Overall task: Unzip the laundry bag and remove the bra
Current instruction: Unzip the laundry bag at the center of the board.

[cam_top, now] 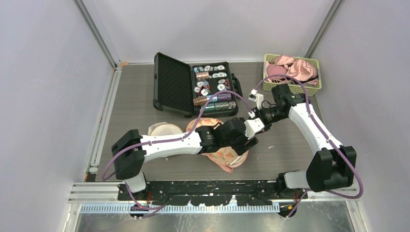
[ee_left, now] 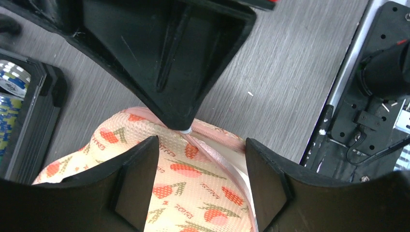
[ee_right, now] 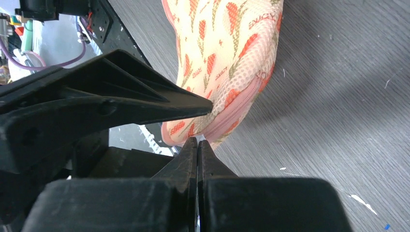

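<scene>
The laundry bag, peach mesh with a red and green print, lies in the middle of the table under both grippers. My left gripper hovers just over it, open, a finger on each side of the cloth. The pink zipper runs between the fingers and gapes a little, pale lining showing inside. My right gripper is shut on the small white zipper pull at the bag's far edge. The bra lies left of the bag.
An open black case of poker chips stands just behind the bag. A green basket with pink garments is at the back right. The pale round padded bra lies left of the bag. The black mounting plate lines the near edge.
</scene>
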Controlling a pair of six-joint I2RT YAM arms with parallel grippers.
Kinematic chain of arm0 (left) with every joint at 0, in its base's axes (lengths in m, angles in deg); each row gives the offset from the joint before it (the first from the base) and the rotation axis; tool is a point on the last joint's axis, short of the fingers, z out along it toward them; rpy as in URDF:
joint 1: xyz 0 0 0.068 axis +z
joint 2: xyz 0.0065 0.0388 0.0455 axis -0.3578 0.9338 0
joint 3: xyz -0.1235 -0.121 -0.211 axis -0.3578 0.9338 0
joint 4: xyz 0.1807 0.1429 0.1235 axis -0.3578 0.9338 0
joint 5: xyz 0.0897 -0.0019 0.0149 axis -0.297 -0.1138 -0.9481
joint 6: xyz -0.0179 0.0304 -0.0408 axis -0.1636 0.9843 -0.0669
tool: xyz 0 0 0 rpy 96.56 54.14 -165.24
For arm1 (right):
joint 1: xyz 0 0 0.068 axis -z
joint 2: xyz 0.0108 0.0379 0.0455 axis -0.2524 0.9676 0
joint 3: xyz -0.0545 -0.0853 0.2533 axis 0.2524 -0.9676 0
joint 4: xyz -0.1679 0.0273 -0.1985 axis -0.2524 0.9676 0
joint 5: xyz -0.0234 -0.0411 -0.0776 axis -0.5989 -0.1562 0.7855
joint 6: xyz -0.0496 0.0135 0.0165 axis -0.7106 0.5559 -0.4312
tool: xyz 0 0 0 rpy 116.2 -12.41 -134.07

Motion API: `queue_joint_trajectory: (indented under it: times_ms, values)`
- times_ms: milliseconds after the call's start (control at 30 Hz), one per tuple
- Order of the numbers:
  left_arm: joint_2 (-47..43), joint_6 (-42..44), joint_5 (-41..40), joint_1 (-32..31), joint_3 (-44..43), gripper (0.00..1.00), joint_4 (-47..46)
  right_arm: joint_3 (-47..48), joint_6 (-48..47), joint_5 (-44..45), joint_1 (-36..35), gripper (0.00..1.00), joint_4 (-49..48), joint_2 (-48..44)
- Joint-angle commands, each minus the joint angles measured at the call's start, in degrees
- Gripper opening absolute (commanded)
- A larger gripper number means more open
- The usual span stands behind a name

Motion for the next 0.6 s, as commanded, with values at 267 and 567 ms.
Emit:
queue_joint_trajectory:
  times_ms: [267, 567]
  values:
    - [-0.5, -0.7, -4.6, -0.3, -1.0, 0.30, 2.1, 0.5, 4.9, -2.5, -1.2, 0.01, -2.8, -4.3]
    - [-4.5, 2.1, 0.4, -0.2, 3.2, 0.00, -0.3, -0.1, 4.5, -2.1, -1.2, 0.01, -3.3, -3.9]
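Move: At the left fingertips, the open fingers straddle the laundry bag's pink zipper edge, roughly 1 cm ahead, 1 cm to the left and 1 cm below. The right hand already grips that edge, about 1 cm under its own hand point. From the left hand, the bag body's middle lies some 12 cm left, 6 cm back and 10 cm down, and the chip case about 15 cm ahead, 14 cm left and 11 cm down. Closing from about two-thirds open to shut, the left fingers pinch the pink zipper edge right beside the right fingertips, while the hand eases about 1 cm left, with slight forward and downward drift, barely turning. The right hand stays shut on the bag edge and lifts it about 1 cm, then holds still. ##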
